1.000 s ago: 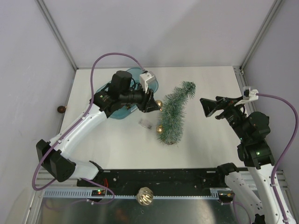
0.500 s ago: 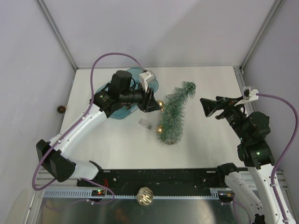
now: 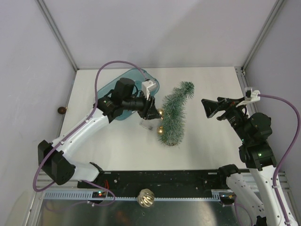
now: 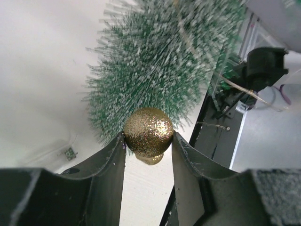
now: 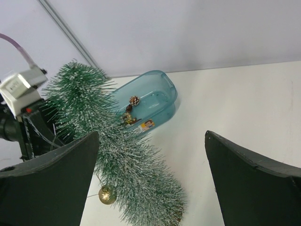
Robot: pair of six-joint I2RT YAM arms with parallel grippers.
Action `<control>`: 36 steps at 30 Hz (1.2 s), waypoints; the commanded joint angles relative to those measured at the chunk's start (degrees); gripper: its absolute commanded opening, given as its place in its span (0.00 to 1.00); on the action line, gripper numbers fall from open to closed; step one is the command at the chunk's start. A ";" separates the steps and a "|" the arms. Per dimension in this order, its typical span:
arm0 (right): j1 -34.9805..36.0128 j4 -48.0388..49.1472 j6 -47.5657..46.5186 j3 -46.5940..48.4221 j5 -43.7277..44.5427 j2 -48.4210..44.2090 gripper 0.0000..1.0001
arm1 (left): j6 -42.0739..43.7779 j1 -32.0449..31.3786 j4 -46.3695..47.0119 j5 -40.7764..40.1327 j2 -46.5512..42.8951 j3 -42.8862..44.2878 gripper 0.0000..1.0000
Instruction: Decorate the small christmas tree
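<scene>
The small christmas tree (image 3: 174, 115) stands on its wooden base mid-table, leaning with its bent tip toward the back right. My left gripper (image 3: 156, 113) is at the tree's left flank, shut on a glittery gold bauble (image 4: 148, 132) that touches the needles (image 4: 164, 61). A second gold bauble (image 3: 161, 132) hangs low on the tree's left side, also visible in the right wrist view (image 5: 107, 194). My right gripper (image 3: 209, 108) hovers to the right of the tree, jaws wide open and empty (image 5: 151, 136).
A teal tub (image 3: 129, 77) sits behind the left arm, with pine cones (image 5: 134, 100) and small ornaments inside. A small clear packet (image 3: 147, 125) lies on the table by the tree. A brown ornament (image 3: 61, 110) rests at the left wall, and a gold lattice ball (image 3: 146, 197) on the front rail.
My left arm has come nearer and slightly lower with the gold bauble, pressing closer to the tree, whose tip shifted a little left. More of the tub shows. The right arm has not moved.
</scene>
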 commanded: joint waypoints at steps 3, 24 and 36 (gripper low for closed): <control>-0.17 0.57 -0.38 1.81 0.70 -0.55 0.99 | 6.81 -0.58 0.94 -2.21 -3.04 -3.98 0.12; -0.42 1.44 -0.46 1.81 0.35 -0.27 0.99 | 8.09 -0.49 1.12 -2.20 -3.90 -4.81 0.64; -0.53 0.91 -0.42 1.83 0.39 -0.32 0.99 | 8.49 -0.19 1.13 -2.44 -4.53 -5.44 0.69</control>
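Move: The left hand still holds a gold ball at the tree's left side; the middle of the tree is roughly 6 cm to its right, level fore and aft, and some 4 cm lower. A second gold ball already hangs about 4 cm back, 1 cm right and 8 cm below, while the small clear box lies on the table about 4 cm ahead, 5 cm left and 23 cm down. From the right hand, the tree's middle is about 2 cm ahead, 16 cm left and 14 cm below. The left hand lowers the gold ball about 3 cm along the tree's left side, drawing some 1.5 cm left, away from the branches, as its downward-slanting fingers dip about 5 degrees further. Then it halts there and opens its fingers from just under half to roughly two-thirds wide, letting go of the ball without any further reach. ##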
